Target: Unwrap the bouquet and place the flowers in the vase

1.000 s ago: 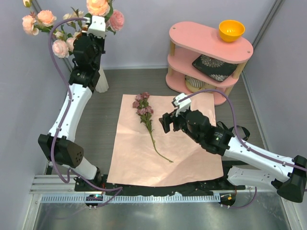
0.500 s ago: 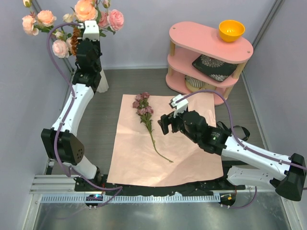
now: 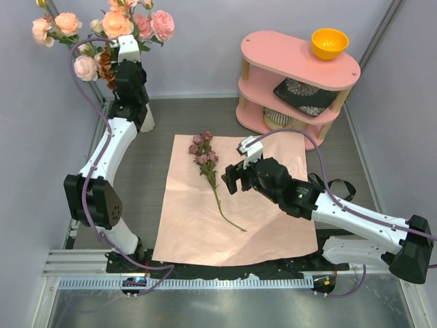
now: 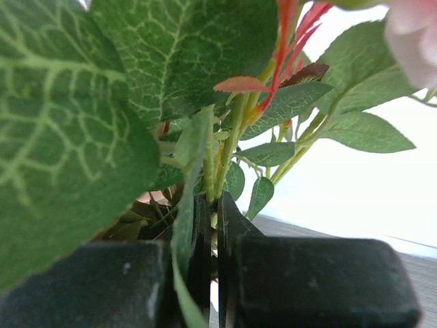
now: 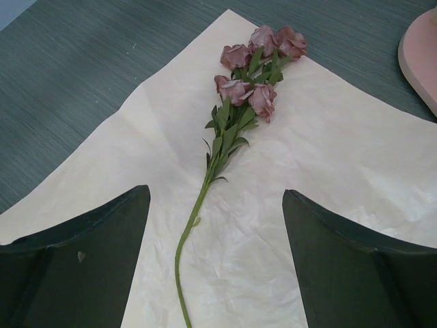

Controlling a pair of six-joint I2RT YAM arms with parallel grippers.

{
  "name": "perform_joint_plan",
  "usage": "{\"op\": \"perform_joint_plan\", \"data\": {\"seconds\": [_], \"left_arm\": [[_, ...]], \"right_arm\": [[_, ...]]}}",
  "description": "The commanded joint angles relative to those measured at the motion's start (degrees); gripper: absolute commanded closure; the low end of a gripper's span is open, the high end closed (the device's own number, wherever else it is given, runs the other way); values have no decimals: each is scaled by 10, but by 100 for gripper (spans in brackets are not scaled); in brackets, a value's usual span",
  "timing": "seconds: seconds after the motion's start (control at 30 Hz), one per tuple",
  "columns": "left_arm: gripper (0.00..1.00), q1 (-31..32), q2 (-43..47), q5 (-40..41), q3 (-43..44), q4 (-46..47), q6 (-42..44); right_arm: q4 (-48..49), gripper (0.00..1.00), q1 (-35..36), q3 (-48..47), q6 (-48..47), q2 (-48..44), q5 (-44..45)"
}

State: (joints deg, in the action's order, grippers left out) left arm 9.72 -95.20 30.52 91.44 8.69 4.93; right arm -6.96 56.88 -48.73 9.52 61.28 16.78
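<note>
My left gripper [image 3: 120, 39] is raised at the back left, shut on green stems [image 4: 213, 164] of the pink and peach flowers [image 3: 116, 24]. Leaves fill the left wrist view around the closed fingers [image 4: 233, 225]. The white vase [image 3: 146, 119] stands below, mostly hidden behind that arm. The bouquet's pink paper wrap [image 3: 259, 225] lies flat on the table. One mauve-headed flower stem [image 3: 209, 167] lies on it, also shown in the right wrist view [image 5: 232, 130]. My right gripper [image 3: 231, 179] hangs open just right of that stem.
A pink three-tier shelf [image 3: 273, 55] stands at the back right, with an orange bowl [image 3: 329, 42] on top and a patterned black plate [image 3: 304, 96] on its middle tier. A black strip [image 3: 287, 263] lies along the paper's near edge. Grey walls close in on both sides.
The left arm has come down a little with the bunch of flowers. The right gripper has slid a little left toward the stem on the paper.
</note>
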Motion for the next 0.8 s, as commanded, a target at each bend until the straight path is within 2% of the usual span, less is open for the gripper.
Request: {"op": "perform_joint_plan", "data": {"seconds": [0.0,0.1,0.2,0.27,0.3,0.33,0.43,0.53,0.77], "left_arm": [[100,-9,-5,36,-18,-11,-39],[99,-9,0,42,-32,-8,-47],[92,-8,5,42,-35,-21,-61],[81,-8,10,40,-30,-37,-67],[76,-8,14,38,-23,-59,-69],[56,-8,18,34,-20,-70,-77],[31,-8,43,7,1,-135,-98],[20,-8,79,-26,7,-171,-131],[14,-8,133,-120,23,-273,-195]], "right_arm": [[21,16,-1,-6,10,7,-9],[23,16,-1,-6,14,10,-13],[24,16,0,-6,15,12,-17],[23,16,-1,-6,16,12,-18],[22,16,-1,-5,16,12,-18],[23,16,-2,-4,17,12,-19],[24,16,-1,-2,19,13,-22],[28,16,-1,-2,22,17,-28],[23,16,-1,-18,29,52,-46]]}}
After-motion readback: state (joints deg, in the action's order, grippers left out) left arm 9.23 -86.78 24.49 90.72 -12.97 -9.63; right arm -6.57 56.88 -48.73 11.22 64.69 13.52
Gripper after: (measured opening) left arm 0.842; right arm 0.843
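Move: Just under the left hand, which still pinches the brown flowers' stems, stands the vase: about 3 cm ahead, its middle some 27 cm below. The flowers already in it spread around the hand, centred roughly 6 cm ahead, 2 cm left and 4 cm higher. From the right hand, empty and open, the mauve flower lies about 6 cm ahead, 5 cm left and 22 cm down; the wrapping paper's middle is level with that hand, 4 cm right and 23 cm down. Sinking about 5 cm towards the vase, the left hand lowers the pinched brown flowers, then opens wide near the bottom and lets go of the stems. It backs away by some 5 cm, rising about 3 cm and edging right, its left side rolling down and the fingers tipping about 10 degrees downward. The right hand, still open, eases down and left towards the mauve flower. ##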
